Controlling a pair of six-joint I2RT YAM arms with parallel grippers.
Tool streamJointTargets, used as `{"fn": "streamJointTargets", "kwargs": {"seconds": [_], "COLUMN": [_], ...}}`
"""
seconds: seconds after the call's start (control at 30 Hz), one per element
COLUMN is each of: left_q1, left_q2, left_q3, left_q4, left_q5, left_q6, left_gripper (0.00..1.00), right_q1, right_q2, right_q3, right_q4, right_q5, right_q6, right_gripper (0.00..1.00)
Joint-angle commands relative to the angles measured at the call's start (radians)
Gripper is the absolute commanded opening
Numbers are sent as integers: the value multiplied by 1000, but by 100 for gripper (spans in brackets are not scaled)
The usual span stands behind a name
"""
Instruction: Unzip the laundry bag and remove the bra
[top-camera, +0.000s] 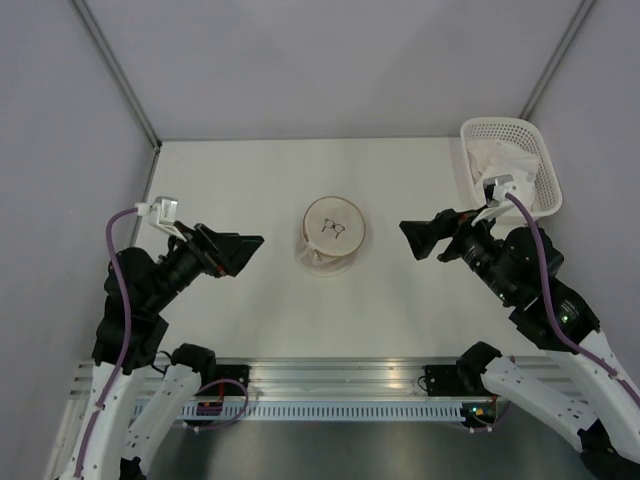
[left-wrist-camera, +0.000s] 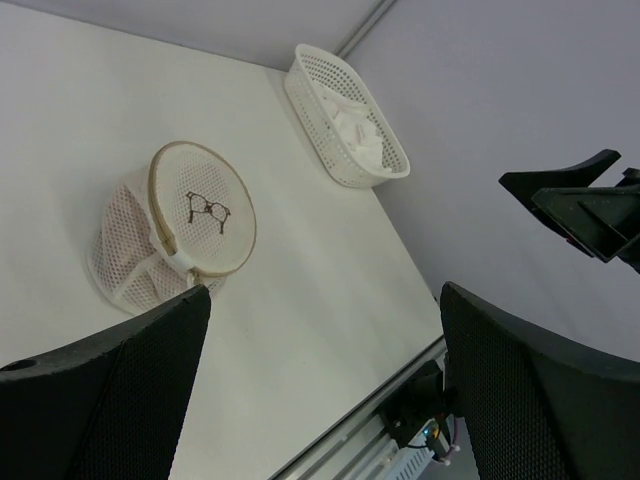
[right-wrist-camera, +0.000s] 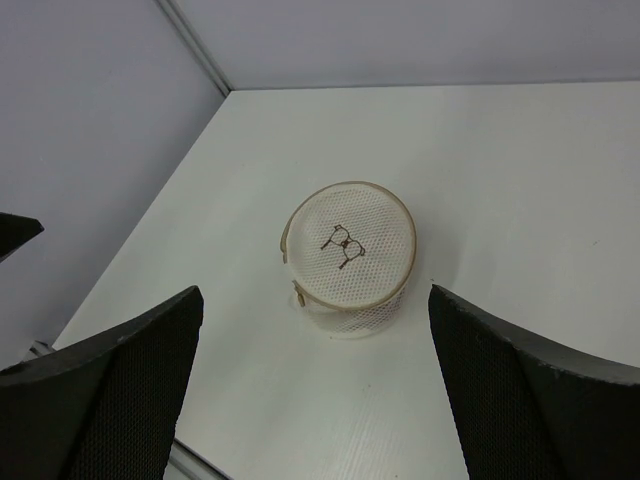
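Note:
The laundry bag (top-camera: 331, 235) (left-wrist-camera: 190, 225) (right-wrist-camera: 350, 250) is a small round whitish mesh pod standing mid-table. Its flat top bears a dark bra drawing, and its brownish zip rim looks closed all the way round. A small zip pull (right-wrist-camera: 301, 294) hangs at the rim's near side. The bra is hidden; only a faint pinkish tint shows through the mesh wall. My left gripper (top-camera: 247, 254) (left-wrist-camera: 325, 320) hovers open to the left of the bag, apart from it. My right gripper (top-camera: 414, 238) (right-wrist-camera: 314, 300) hovers open on the bag's right, holding nothing.
A white plastic lattice basket (top-camera: 545, 170) (left-wrist-camera: 330, 110) with white cloth in it stands at the far right corner, just behind my right arm. An aluminium rail (top-camera: 340, 385) runs along the near table edge. Grey walls close the back and both sides.

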Motion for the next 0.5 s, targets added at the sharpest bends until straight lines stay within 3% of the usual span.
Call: {"fn": "streamJointTargets", "kwargs": {"seconds": [0.0, 0.47], "left_q1": [0, -1], "left_q2": [-2, -34], "left_q3": [-36, -269], "left_q4": [75, 196], "left_q5": [48, 24], "left_q6": [-45, -174], "left_gripper": [100, 100], "right_q1": [1, 2], "right_q2": [-4, -17], "right_q3": [-10, -203], "right_q4": [38, 199], "right_q5": [-12, -79], "right_q6": [-5, 42], "right_gripper": [98, 98]}}
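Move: The laundry bag stands about 18 cm ahead of the left hand, 15 cm to its right and some 29 cm below it; its zip end lies closer, roughly 13 cm ahead, 8 cm right and 25 cm down. From the right hand, the bag is about 16 cm ahead, 14 cm left and 30 cm down, with the white basket some 40 cm ahead, 36 cm right and 31 cm down. Lower both open grippers together towards the laundry bag from its two sides, in free air. Bring the left one down about 6 cm, tipping its fingers some 5 to 10 degrees downward; sink the right one about 5 cm while easing it 2 cm left, its wrist nearly steady. Keep both wide open and touch nothing yet. ##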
